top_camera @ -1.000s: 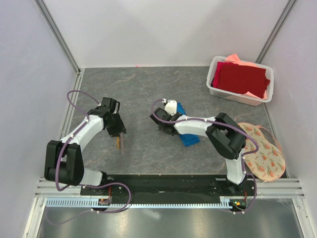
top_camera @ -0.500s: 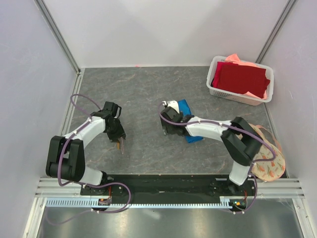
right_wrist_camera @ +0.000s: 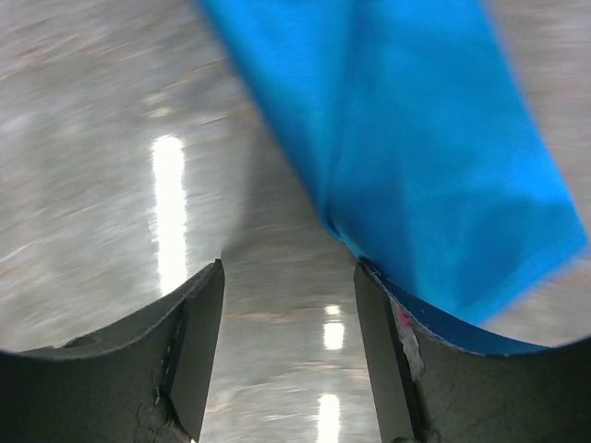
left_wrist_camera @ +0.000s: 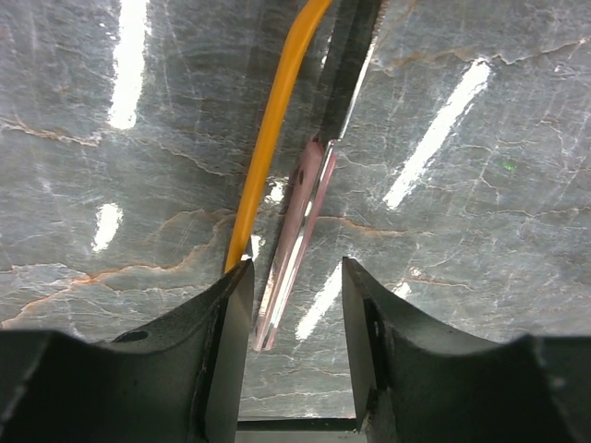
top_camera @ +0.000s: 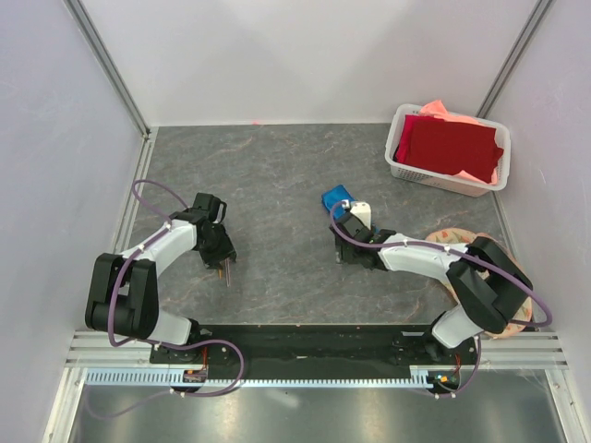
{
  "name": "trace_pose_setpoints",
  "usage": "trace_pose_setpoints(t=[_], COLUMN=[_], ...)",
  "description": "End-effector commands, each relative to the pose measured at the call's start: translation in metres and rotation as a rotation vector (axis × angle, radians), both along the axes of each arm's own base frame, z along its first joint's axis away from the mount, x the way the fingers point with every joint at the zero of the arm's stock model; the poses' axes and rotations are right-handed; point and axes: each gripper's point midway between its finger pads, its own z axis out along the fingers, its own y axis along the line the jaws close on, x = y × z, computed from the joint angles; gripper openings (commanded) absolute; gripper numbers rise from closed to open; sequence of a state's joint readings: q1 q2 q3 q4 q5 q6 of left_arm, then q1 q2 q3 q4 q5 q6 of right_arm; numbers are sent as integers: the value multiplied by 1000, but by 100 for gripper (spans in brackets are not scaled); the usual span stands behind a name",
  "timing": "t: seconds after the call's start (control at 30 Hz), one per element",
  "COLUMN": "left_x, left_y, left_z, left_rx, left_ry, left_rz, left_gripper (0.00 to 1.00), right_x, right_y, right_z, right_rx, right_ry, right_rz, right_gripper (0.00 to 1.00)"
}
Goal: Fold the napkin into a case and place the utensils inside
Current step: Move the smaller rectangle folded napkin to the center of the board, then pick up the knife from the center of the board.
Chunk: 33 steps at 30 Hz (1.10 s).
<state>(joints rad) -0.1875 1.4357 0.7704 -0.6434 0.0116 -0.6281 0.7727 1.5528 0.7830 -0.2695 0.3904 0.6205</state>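
Observation:
The napkin (top_camera: pixel 337 200) is a folded blue cloth on the grey table, partly hidden by my right gripper (top_camera: pixel 343 228). In the right wrist view the blue napkin (right_wrist_camera: pixel 416 138) fills the upper right and lies over the outside of the right finger. My right gripper (right_wrist_camera: pixel 288 277) is open, with only bare table between its fingers. The utensils (top_camera: pixel 224 270) lie at front left: an orange stick (left_wrist_camera: pixel 277 138) and a knife with a pale pink handle (left_wrist_camera: pixel 300 240) and a dark blade (left_wrist_camera: pixel 346 55). My left gripper (left_wrist_camera: pixel 295 277) is open. The pink handle's end lies between its fingers, and the orange stick's end is at the left finger.
A white basket (top_camera: pixel 443 183) holding dark red and salmon-pink cloths stands at the back right. A round floral mat (top_camera: pixel 459 234) lies at the right, mostly under my right arm. Metal frame posts and walls close in the left and right sides.
My right arm has swung right and its jaws have narrowed a little. The blue cloth that lay under the arm is now partly hidden by the right gripper. My left gripper shifted slightly and opened a bit.

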Motion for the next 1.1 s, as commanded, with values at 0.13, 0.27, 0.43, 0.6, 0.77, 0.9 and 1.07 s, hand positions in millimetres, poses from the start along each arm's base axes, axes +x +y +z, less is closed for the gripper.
trace_pose_setpoints(t=[0.13,0.27,0.43,0.6,0.77,0.9,1.07], left_x=[8,8,5,10,16,2,-51], left_y=[-10,-13,-14,-22,-62,-128,-197], left_z=[7,-1,-14,-11,28,88,136], left_rx=[-50,-54,-54,-89,-259,-492,-700], left_ry=[-50,-30,4,-23,-123,-248,-274], left_rz=[-6,-17,-29,-65,-203,-444,-720], left_gripper=[54,52,39,7,2,2,2], right_x=[23,17,-6,-16,-25,-30,-32], right_y=[-50,-13,15,17,18,24,33], right_z=[51,71,114,143,133,134,139], right_rx=[-128,47,280,352,324,368,518], right_ry=[-145,-112,-135,-171,-79,-39,33], right_rz=[-132,-4,121,159,160,176,189], right_gripper=[68,70,73,79,85,88,88])
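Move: The pink knife handle lies right between the left hand's half-open fingers, about 1 cm ahead and 1 cm below, with the orange utensil's middle roughly 7 cm ahead and 2 cm to the left; the folded napkin is some 34 cm to the right and 13 cm ahead. From the right hand, the napkin's middle is about 9 cm ahead, 3 cm right and 2 cm below. The left hand settles about 1 cm, shuts its fingers on the pink handle and swings the knife some 14 cm right towards the napkin, rising 8 cm with its fingertips tipping right as it turns clockwise. Meanwhile the right hand slides about 4 cm right along the napkin's left edge, then reverses leftward, climbing clear to about 12 cm, drawing back slightly and opening wider. ##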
